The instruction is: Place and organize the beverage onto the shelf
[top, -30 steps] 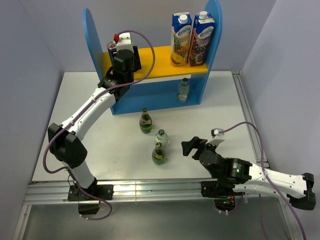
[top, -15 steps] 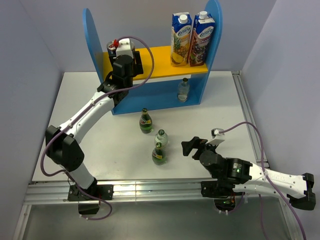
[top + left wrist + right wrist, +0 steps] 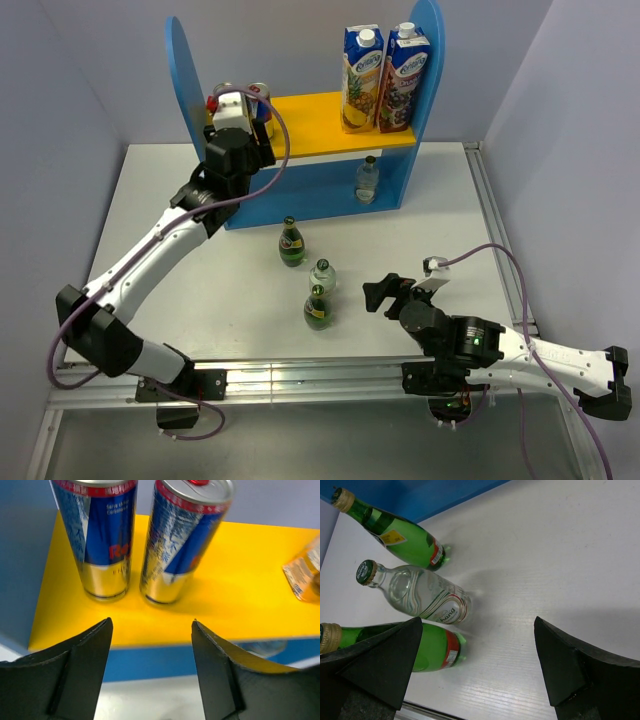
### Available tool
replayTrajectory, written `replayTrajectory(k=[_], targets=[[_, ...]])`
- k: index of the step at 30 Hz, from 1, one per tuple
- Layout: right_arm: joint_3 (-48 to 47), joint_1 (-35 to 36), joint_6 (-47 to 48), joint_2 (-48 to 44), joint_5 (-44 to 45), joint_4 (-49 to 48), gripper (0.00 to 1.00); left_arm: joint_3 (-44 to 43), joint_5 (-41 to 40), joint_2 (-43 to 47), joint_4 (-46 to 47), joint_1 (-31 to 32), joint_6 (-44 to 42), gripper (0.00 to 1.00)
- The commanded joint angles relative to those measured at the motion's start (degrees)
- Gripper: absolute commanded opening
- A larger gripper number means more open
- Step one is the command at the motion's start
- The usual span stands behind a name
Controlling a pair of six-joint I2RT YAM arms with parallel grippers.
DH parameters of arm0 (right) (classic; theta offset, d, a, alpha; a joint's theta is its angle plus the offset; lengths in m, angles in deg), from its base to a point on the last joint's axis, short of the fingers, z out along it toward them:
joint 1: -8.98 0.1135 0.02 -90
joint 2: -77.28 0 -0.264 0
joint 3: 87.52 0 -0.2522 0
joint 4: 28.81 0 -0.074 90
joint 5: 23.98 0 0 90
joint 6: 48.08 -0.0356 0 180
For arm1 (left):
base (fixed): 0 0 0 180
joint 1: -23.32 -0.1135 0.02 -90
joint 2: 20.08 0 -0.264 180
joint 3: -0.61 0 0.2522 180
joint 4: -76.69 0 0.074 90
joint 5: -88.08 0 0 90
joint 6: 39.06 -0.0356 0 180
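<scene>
Two blue-and-silver cans (image 3: 102,545) (image 3: 180,540) stand side by side at the left end of the shelf's yellow upper board (image 3: 320,110). My left gripper (image 3: 151,622) is open just in front of the board's edge, clear of both cans, with nothing between its fingers. On the table stand two green bottles (image 3: 291,243) (image 3: 318,308) with a clear bottle (image 3: 322,275) between them. Another clear bottle (image 3: 367,180) stands on the lower level. My right gripper (image 3: 477,622) is wide open and empty, low over the table to the right of the bottles (image 3: 420,597).
Two tall juice cartons (image 3: 362,80) (image 3: 404,78) fill the right end of the upper board. Blue round-topped side panels (image 3: 183,70) flank the shelf. A metal rail (image 3: 300,380) runs along the table's near edge, and walls close in on both sides.
My left gripper opened, let go of a can on the upper board and drew back toward the near left, so both cans now show. The right arm has not moved.
</scene>
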Motion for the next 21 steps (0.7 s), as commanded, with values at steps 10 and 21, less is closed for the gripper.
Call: replayTrajectory(k=[10, 21], targets=[[0.7, 0.5, 0.1, -0.6, 1.3, -1.5, 1.00, 25.2, -6.9, 24.4, -6.1, 18.2, 13.9, 0.70], [0.3, 0.4, 0.3, 1.0, 1.0, -1.6, 1.00, 48.9, -0.7, 20.5, 13.9, 21.4, 19.0, 0.98]])
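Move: The far green bottle, on the table, lies about 12 cm back from the left hand, 9 cm to its right and 25 cm below. The clear bottle stands 7 cm nearer the base than that bottle and 7 cm farther right; the near green bottle is 28 cm back from the hand and 15 cm right. The right can is 7 cm ahead and 2 cm right, about level in height. From the right hand, the far green bottle is 15 cm forward, 20 cm left, 4 cm lower. Left hand backs some 18 cm off the shelf, then drops about 21 cm towards the far green bottle, opening wider. ##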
